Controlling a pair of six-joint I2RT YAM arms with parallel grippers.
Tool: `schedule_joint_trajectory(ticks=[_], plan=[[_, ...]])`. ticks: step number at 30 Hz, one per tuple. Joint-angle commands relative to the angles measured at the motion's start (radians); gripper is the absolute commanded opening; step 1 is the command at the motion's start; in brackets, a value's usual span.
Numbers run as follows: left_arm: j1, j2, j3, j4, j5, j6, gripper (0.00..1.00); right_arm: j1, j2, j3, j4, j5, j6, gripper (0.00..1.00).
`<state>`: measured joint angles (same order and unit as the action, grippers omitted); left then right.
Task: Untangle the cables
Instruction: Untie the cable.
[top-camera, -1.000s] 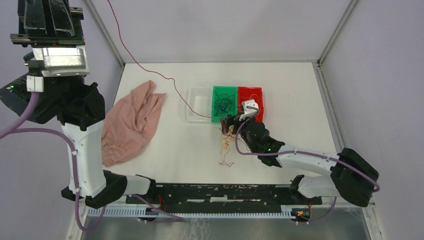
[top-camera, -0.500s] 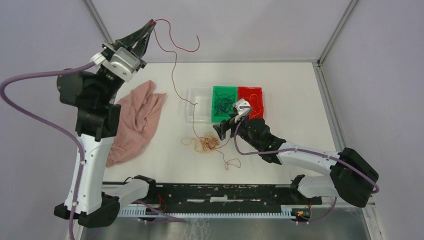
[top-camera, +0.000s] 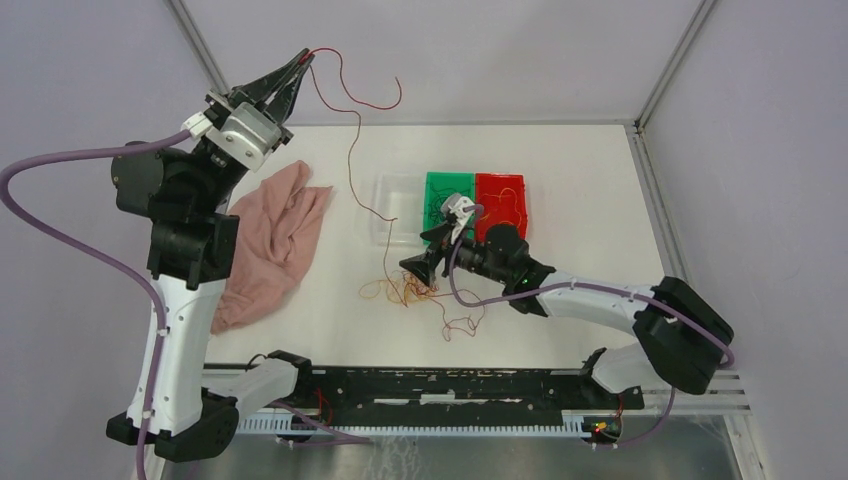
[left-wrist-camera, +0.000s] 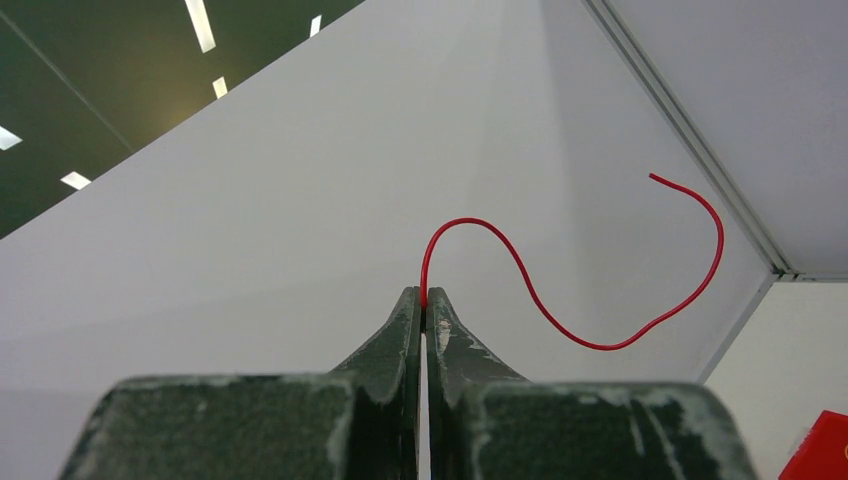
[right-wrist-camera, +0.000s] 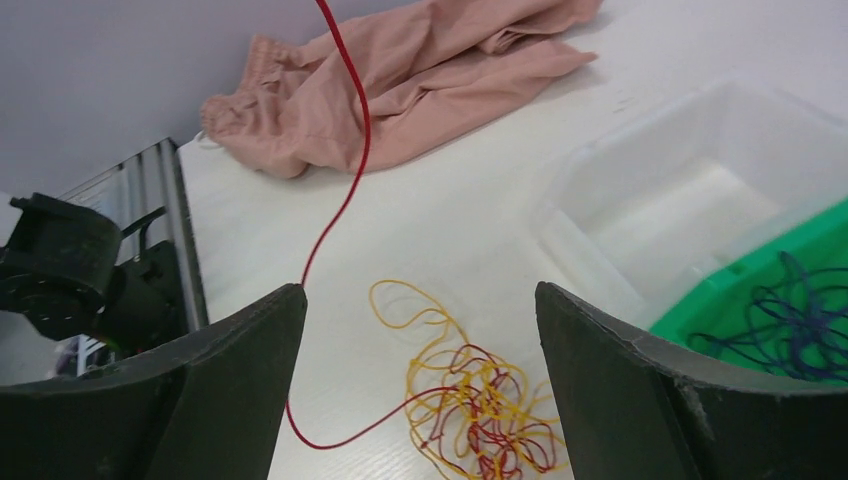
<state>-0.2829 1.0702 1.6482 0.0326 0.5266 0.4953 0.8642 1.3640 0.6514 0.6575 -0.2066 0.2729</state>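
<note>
A tangle of red and orange-yellow cables (top-camera: 402, 290) lies on the white table; in the right wrist view the tangle (right-wrist-camera: 495, 415) sits low between my fingers. One red cable (top-camera: 350, 150) rises from it to my left gripper (top-camera: 304, 57), which is held high near the back wall. That gripper (left-wrist-camera: 424, 300) is shut on the red cable (left-wrist-camera: 600, 345), whose free end curls past the tips. My right gripper (top-camera: 412, 268) hovers open well above the tangle, and the right gripper (right-wrist-camera: 420, 300) holds nothing. Dark cables (right-wrist-camera: 800, 325) lie in the green tray.
A pink cloth (top-camera: 265, 240) lies at the left. Behind the tangle stand a clear tray (top-camera: 398, 200), a green tray (top-camera: 449, 176) and a red tray (top-camera: 500, 178) side by side. A loose strand (top-camera: 460, 322) trails towards the near edge.
The left gripper swung from close under the camera to the back wall, dragging the tangle left. My right gripper has moved left after it and stays open.
</note>
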Motion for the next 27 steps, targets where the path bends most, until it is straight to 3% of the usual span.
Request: schedule_joint_trajectory(ticks=[1,13,15,17,19,23,27], plan=[[0.001,0.003,0.051,0.01,-0.003,0.03,0.03,0.024,0.104,0.091,0.068,-0.198,0.065,0.9],[0.001,0.006,0.06,-0.001,-0.002,0.063,0.03,0.091,0.254,0.092,0.133,-0.244,0.16,0.71],[0.001,0.007,0.063,-0.002,-0.003,0.066,0.03,0.094,0.261,0.089,0.127,-0.245,0.157,0.54],[0.001,0.002,0.055,-0.006,-0.006,0.069,0.03,0.093,0.259,0.092,0.108,-0.231,0.149,0.25],[0.0,-0.016,0.033,-0.025,-0.015,0.063,0.03,0.093,0.241,0.1,0.092,-0.211,0.143,0.03],[0.001,-0.095,-0.085,-0.158,-0.02,-0.014,0.03,0.091,0.151,0.129,0.043,-0.133,0.131,0.01],[0.0,-0.225,-0.341,-0.269,-0.012,-0.163,0.03,0.065,0.061,0.15,0.042,-0.081,0.146,0.01]])
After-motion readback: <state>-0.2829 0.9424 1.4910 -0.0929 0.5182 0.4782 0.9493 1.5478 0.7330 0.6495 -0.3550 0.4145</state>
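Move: The hanging strand of red cable, held up by the left hand, is about 5 cm left of the open right hand, 4 cm back and 6 cm lower. The cable tangle sits almost straight below that hand, some 18 cm down and 2 cm back; the clear bin is about 16 cm ahead and 5 cm left. From the left hand, the strand is roughly 49 cm below, 7 cm right and 5 cm back. Right hand travels 10 cm left, down and back, pinching the red cable; left, still gripping, finally sinks 6 cm. ##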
